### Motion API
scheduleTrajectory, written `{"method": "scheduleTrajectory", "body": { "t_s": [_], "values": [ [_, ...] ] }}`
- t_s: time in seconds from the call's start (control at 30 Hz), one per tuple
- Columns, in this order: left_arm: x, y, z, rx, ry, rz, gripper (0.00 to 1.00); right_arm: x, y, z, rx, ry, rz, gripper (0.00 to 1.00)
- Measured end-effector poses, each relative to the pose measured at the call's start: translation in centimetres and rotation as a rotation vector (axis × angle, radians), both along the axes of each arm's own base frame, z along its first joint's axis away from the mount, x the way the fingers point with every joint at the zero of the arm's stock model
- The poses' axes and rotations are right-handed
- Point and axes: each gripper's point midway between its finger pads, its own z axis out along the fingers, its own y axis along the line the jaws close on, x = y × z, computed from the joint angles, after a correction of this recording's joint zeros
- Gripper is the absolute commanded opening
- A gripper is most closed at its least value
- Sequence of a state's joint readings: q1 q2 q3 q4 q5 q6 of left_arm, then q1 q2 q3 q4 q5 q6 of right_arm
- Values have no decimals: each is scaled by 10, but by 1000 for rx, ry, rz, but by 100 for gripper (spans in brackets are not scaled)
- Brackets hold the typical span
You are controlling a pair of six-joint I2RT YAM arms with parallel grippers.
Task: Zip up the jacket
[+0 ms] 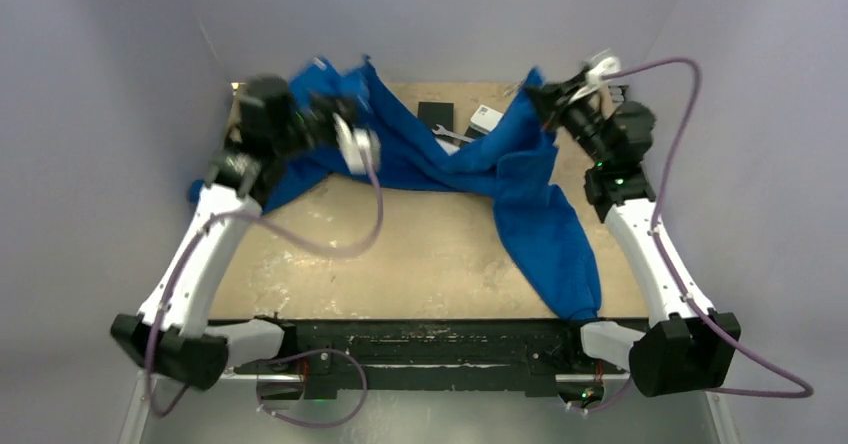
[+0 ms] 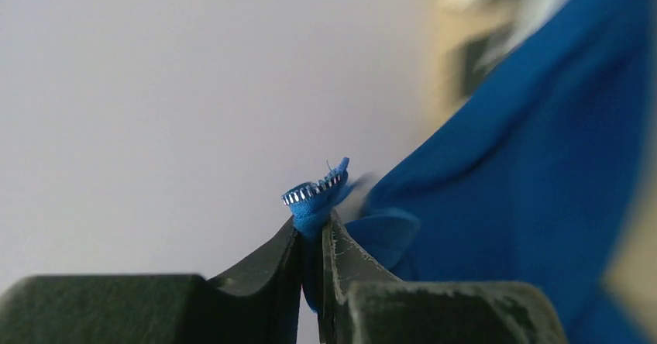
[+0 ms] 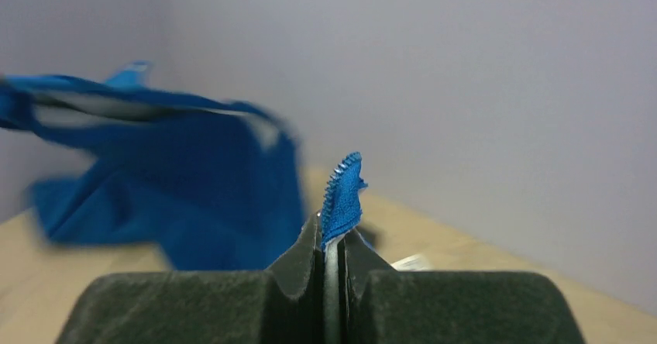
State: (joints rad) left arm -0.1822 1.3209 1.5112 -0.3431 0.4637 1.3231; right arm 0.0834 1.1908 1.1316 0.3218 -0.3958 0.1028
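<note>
The royal-blue jacket (image 1: 530,224) hangs stretched between both grippers above the far half of the table, and one sleeve trails down toward the near right. My left gripper (image 1: 335,114) is raised at the far left. In the left wrist view it (image 2: 314,224) is shut on a fold of the jacket's (image 2: 527,173) front edge, with silvery zipper teeth (image 2: 314,191) poking out above the tips. My right gripper (image 1: 540,92) is raised at the far right. In the right wrist view it (image 3: 331,232) is shut on another zipper edge (image 3: 341,193) of the jacket (image 3: 194,197).
A black box (image 1: 436,114), a white item (image 1: 487,118) and a small silvery tool (image 1: 452,136) lie on the tan table (image 1: 420,254) behind the hanging fabric. Grey walls close in at the back and both sides.
</note>
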Motion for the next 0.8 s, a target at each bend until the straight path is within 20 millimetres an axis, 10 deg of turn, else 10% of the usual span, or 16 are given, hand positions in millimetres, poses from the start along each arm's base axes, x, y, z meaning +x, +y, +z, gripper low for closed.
{"method": "scheduleTrajectory", "body": {
  "t_s": [0.13, 0.3, 0.53, 0.63, 0.8],
  "values": [
    [-149, -120, -130, 194, 310, -539, 14, -38, 78, -89, -67, 188, 332, 0],
    [-232, -128, -260, 368, 714, -716, 18, -88, 120, -170, -89, 379, 542, 0],
    [-249, -134, -303, 385, 795, -756, 30, -118, 117, -211, -55, 459, 571, 0],
    [-257, -138, -323, 348, 807, -734, 71, -120, 116, -207, -39, 432, 570, 0],
    [-278, -146, -335, 267, 885, -715, 81, -123, 116, -211, -19, 429, 572, 0]
  ]
}}
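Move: Both hands already hold the jacket's zip edges high in the air. The left's goal, bare table by the near edge, lies about 32 cm back, 17 right and 42 below; the wrench is 6 ahead and 28 right. The right's goal, bare table near the middle, is some 14 back, 14 left and 41 below, with the wrench 8 ahead, 10 left and the white box 12 ahead, 4 left. Both hands swoop down, back and inward: left some 45 cm, then releasing the jacket; right 25, still pinching. ##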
